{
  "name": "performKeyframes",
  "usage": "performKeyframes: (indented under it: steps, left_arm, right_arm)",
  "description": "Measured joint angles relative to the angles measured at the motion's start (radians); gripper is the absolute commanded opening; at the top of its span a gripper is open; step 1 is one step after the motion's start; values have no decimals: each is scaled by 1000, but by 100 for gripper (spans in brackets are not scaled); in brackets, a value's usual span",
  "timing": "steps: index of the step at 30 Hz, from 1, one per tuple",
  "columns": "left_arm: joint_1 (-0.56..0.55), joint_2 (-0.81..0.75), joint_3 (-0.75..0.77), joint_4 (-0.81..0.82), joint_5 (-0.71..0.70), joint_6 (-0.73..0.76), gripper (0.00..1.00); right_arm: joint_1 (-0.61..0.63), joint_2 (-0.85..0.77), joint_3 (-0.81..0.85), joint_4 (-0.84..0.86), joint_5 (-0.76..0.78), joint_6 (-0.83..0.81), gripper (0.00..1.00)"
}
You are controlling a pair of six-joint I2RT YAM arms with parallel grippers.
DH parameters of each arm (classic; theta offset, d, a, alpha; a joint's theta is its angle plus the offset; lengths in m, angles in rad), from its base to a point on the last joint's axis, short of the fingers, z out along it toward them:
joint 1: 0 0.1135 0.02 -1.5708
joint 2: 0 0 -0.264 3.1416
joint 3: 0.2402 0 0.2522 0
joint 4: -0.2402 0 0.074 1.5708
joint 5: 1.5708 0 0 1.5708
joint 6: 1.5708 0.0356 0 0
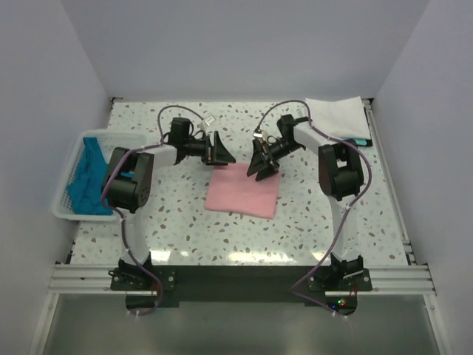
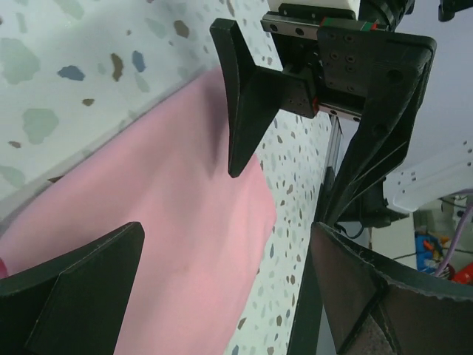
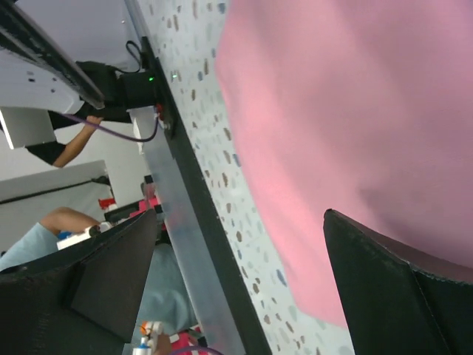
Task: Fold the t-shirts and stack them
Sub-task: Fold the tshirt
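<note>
A light pink t-shirt (image 1: 242, 191) lies folded into a rectangle at the middle of the table. My left gripper (image 1: 221, 154) hovers open just off its far left corner, and my right gripper (image 1: 259, 168) hovers open over its far right edge. Neither holds anything. In the left wrist view the pink t-shirt (image 2: 185, 229) shows between my spread fingers (image 2: 74, 288), with the right gripper's finger (image 2: 244, 111) above it. The right wrist view shows the pink t-shirt (image 3: 355, 111) beside one finger (image 3: 399, 288). A white t-shirt (image 1: 336, 117) lies folded at the back right. Teal-blue t-shirts (image 1: 89, 177) sit in the basket.
A white lattice basket (image 1: 65, 194) stands at the table's left edge. The edge of a teal t-shirt shows from under the white t-shirt. The black front rail (image 1: 236, 277) carries both arm bases. Walls close in the left, back and right sides.
</note>
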Motion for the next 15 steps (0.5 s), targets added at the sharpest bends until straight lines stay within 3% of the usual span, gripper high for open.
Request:
performKeyframes:
  steps: [8,15]
  left_arm:
    - [17,145,-4,157,-41,-126,100]
    - [40,146,-3,152,-27,-108,100]
  right_arm:
    - [-71,205,167,-46,-17,-21,96]
    - [-111,292,286,-172,-98,-117,94]
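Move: The folded pink t-shirt has its middle about 10 cm back and 6 cm to the right of the left hand, 8 cm below it; from the right hand it lies some 8 cm back, 6 cm to the left and 7 cm down. The white folded stack stands about 14 cm ahead and 23 cm to the right of the right hand. The basket with the blue cloth is centred roughly 38 cm left and 6 cm back of the left hand. The pink t-shirt's far corners get both open hands, coming down about 4 to 5 cm onto them. The left hand eases forward a little as it sinks, then all but stays there. The right hand sinks, then slides forward at level height and slightly right, some 5 cm forward in all, its lower finger dragging the far right corner outward. Neither gripper closes. ##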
